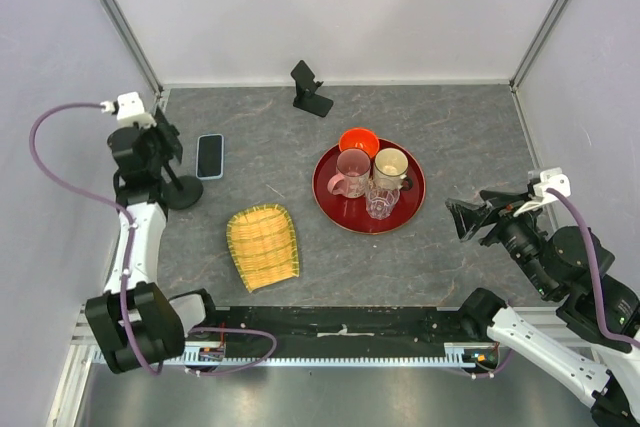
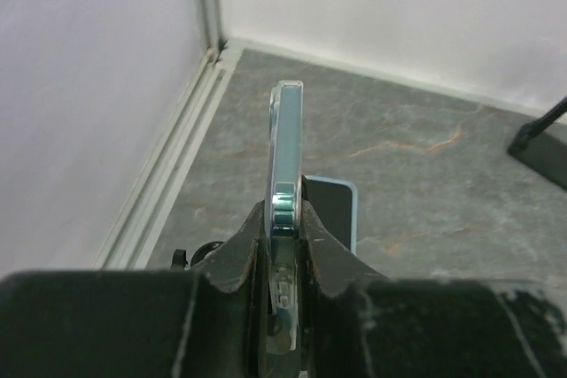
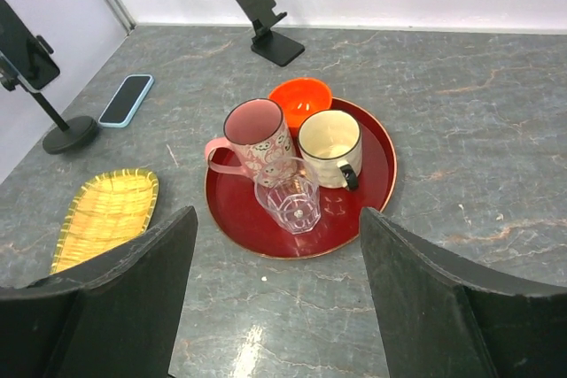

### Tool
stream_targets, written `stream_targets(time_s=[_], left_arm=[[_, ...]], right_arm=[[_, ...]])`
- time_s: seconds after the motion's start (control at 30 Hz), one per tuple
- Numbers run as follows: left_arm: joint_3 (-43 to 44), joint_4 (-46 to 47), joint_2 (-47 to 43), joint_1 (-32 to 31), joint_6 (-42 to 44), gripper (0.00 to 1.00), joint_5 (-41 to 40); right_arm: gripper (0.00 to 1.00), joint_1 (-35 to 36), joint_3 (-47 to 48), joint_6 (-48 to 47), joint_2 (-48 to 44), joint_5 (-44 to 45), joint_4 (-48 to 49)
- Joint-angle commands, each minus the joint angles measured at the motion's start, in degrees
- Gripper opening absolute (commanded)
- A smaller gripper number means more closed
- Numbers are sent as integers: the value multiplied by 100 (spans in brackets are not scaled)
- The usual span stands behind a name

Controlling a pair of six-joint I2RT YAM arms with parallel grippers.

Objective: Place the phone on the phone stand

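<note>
My left gripper [image 2: 283,210] is shut on a phone [image 2: 285,139] with a light-blue rim, held upright and seen edge-on. In the top view that gripper [image 1: 160,144] hovers at the far left, right above a pole phone stand with a round black base [image 1: 183,192]. In the right wrist view a dark slab [image 3: 23,43] tops that pole; whether it is the held phone or the stand's clamp I cannot tell. A second phone [image 1: 210,155] lies flat on the table beside it. A black folding phone stand [image 1: 310,90] sits at the back. My right gripper [image 1: 462,219] is open and empty.
A red round tray [image 1: 418,197] in the middle holds a pink mug [image 3: 254,135], a cream mug [image 3: 330,143], a clear glass [image 3: 290,201] and an orange bowl [image 3: 301,97]. A yellow woven basket [image 1: 263,244] lies front left. Walls close in on three sides.
</note>
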Motion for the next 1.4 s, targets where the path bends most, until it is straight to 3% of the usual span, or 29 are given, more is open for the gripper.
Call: stream_targets(time_s=[0.0,0.4,0.57,0.83,1.37], left_arm=[[-389,1847,-721,739,210,2,842],[-591,2541,-467,1214,377,2,1290],[-846,2911,-370,1205,657,2,1704],[-1355,3174,-352,1223,746,2,1704],[-2033,1988,-1231,1284,1151,3,1687]], right_arm=[[81,5,-62,-166,52,-318,292],[83,5,-150,-201,-114,-556,222],[84,13,-194,-201,-220,-547,231],[84,22,-168,-271,-220,-617,222],[85,22,-212,-271,-352,-828,302]])
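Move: The left hand still grips one edge of the phone, which is mounted on the tall round-based phone stand. The bare spot at the table's left side where the base is taken lies about 3 cm ahead of this hand, 4 cm to its left and 25 cm below. On the table the second phone lies some 15 cm ahead and 6 cm right of the hand, the yellow cloth roughly 14 cm back and 20 cm right. From the idle right hand that spot is about 28 cm ahead, 75 cm left and 31 cm below. Keeping its pinch on the phone's edge, the left hand carries phone and stand down towards the bare table by the left wall. It first swings about 5 cm back and left while sinking, rises a little, then eases down again, slightly right and further back, ending some 4 cm lower. The wrist rolls and tips its nose up by under 10 degrees; the fingers stay shut on the phone. ##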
